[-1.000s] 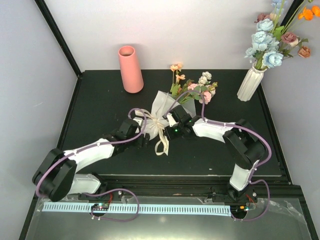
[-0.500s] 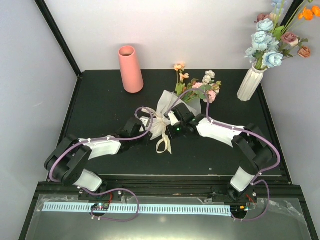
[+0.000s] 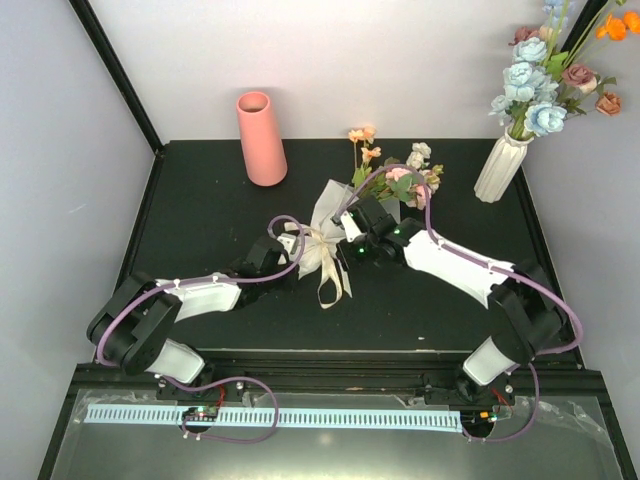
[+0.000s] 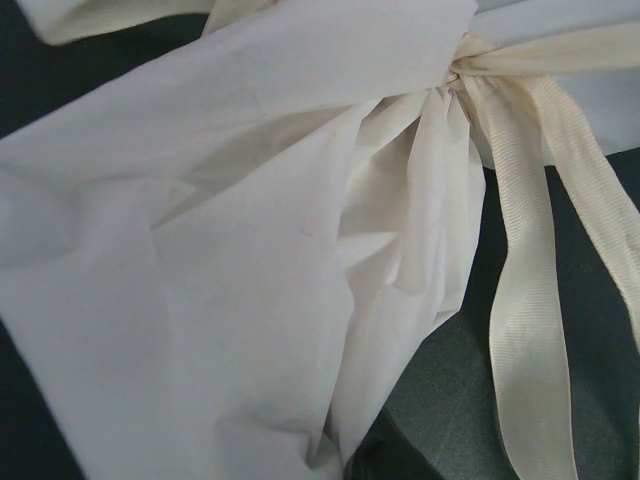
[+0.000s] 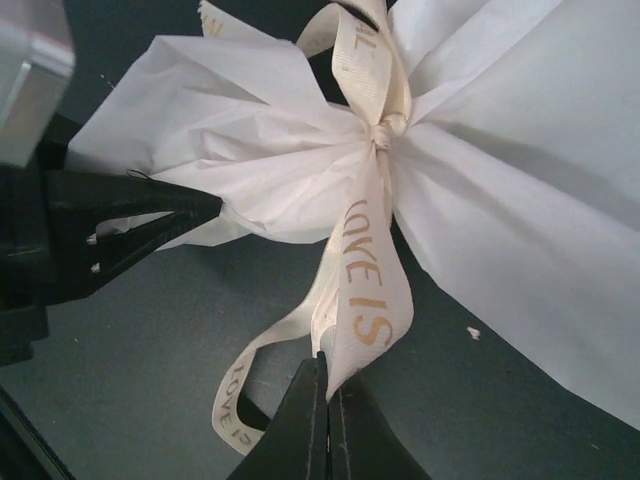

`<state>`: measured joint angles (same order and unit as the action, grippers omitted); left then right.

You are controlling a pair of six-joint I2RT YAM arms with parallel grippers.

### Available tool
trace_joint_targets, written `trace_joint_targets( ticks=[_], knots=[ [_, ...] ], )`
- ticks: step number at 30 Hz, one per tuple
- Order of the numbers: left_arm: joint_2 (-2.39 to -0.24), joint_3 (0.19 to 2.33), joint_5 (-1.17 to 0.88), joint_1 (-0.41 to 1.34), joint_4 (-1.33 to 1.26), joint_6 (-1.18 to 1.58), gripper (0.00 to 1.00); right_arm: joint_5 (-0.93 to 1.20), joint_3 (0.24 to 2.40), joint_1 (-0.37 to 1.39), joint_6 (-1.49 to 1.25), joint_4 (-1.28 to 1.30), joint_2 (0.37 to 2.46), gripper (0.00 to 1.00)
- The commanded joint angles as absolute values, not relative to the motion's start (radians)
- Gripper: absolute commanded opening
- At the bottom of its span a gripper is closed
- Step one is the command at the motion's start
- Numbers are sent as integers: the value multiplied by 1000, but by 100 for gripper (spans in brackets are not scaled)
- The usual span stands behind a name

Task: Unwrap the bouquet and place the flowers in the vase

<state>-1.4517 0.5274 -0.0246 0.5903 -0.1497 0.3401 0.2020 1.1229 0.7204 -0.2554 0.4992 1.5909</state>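
The bouquet lies mid-table, its cream paper wrap (image 3: 328, 212) fanned out and its pink, peach and cream flowers (image 3: 402, 176) pointing to the far right. A cream ribbon (image 3: 327, 268) printed in gold ties its waist (image 5: 383, 128). My right gripper (image 5: 328, 378) is shut on a loop of that ribbon (image 5: 368, 290). My left gripper (image 3: 297, 259) is shut on the paper's bunched stem end, with its fingers (image 5: 190, 212) pinching the paper. In the left wrist view, paper (image 4: 220, 260) hides those fingers. The salmon-pink vase (image 3: 262, 138) stands upright at the far left, apart from both arms.
A white ribbed vase (image 3: 499, 166) holding blue, mauve and orange flowers (image 3: 545, 75) stands at the far right corner. The black table (image 3: 200, 220) ends at a raised frame edge (image 3: 350, 352) near the arm bases. Pale walls close it in on three sides.
My left gripper moved right to the stem end and closed on the paper. My right arm, still shut on the ribbon, rose, pulling the ribbon up, and the bouquet shifted slightly up and right.
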Motion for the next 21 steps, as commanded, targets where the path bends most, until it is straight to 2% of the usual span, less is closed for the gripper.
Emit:
trace_joint_targets(
  ticks=[1,11,21],
  knots=[
    [-1438,530,32,589,-162,349,5,147,1174,727,-227,578,1516,2],
    [-1433,538,18,588,-144,366,4,58,1210,727,-237,636,1365,1],
    [-1416,531,-12,588,-144,394,4,-104,1285,727,-275,612,1071,1]
  ],
)
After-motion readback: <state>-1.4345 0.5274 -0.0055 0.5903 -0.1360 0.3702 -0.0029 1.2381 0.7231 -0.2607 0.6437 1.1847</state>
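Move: The right hand, shut on a ribbon tail, has the bow's knot about 4 cm ahead, 4 cm to its left and some 7 cm below. The gathered paper end lies about 10 cm left of this hand and 2 cm back, 8 cm down; the flowers lie roughly 15 cm ahead and 12 cm right, 8 cm down. From the left hand, which pinches that paper end, the knot is about 6 cm ahead and 5 cm right, roughly level. With its fingers staying shut on the ribbon tail, the right hand pulls up and away from the bow, slowly at first and then faster, climbing about 17 cm and swinging some 5 cm to the right late on, while the wrist tilts roughly 25 degrees so the fingertips swing up and forward. The left hand stays put with its pinch on the gathered paper end, holding the bouquet against the pull. ##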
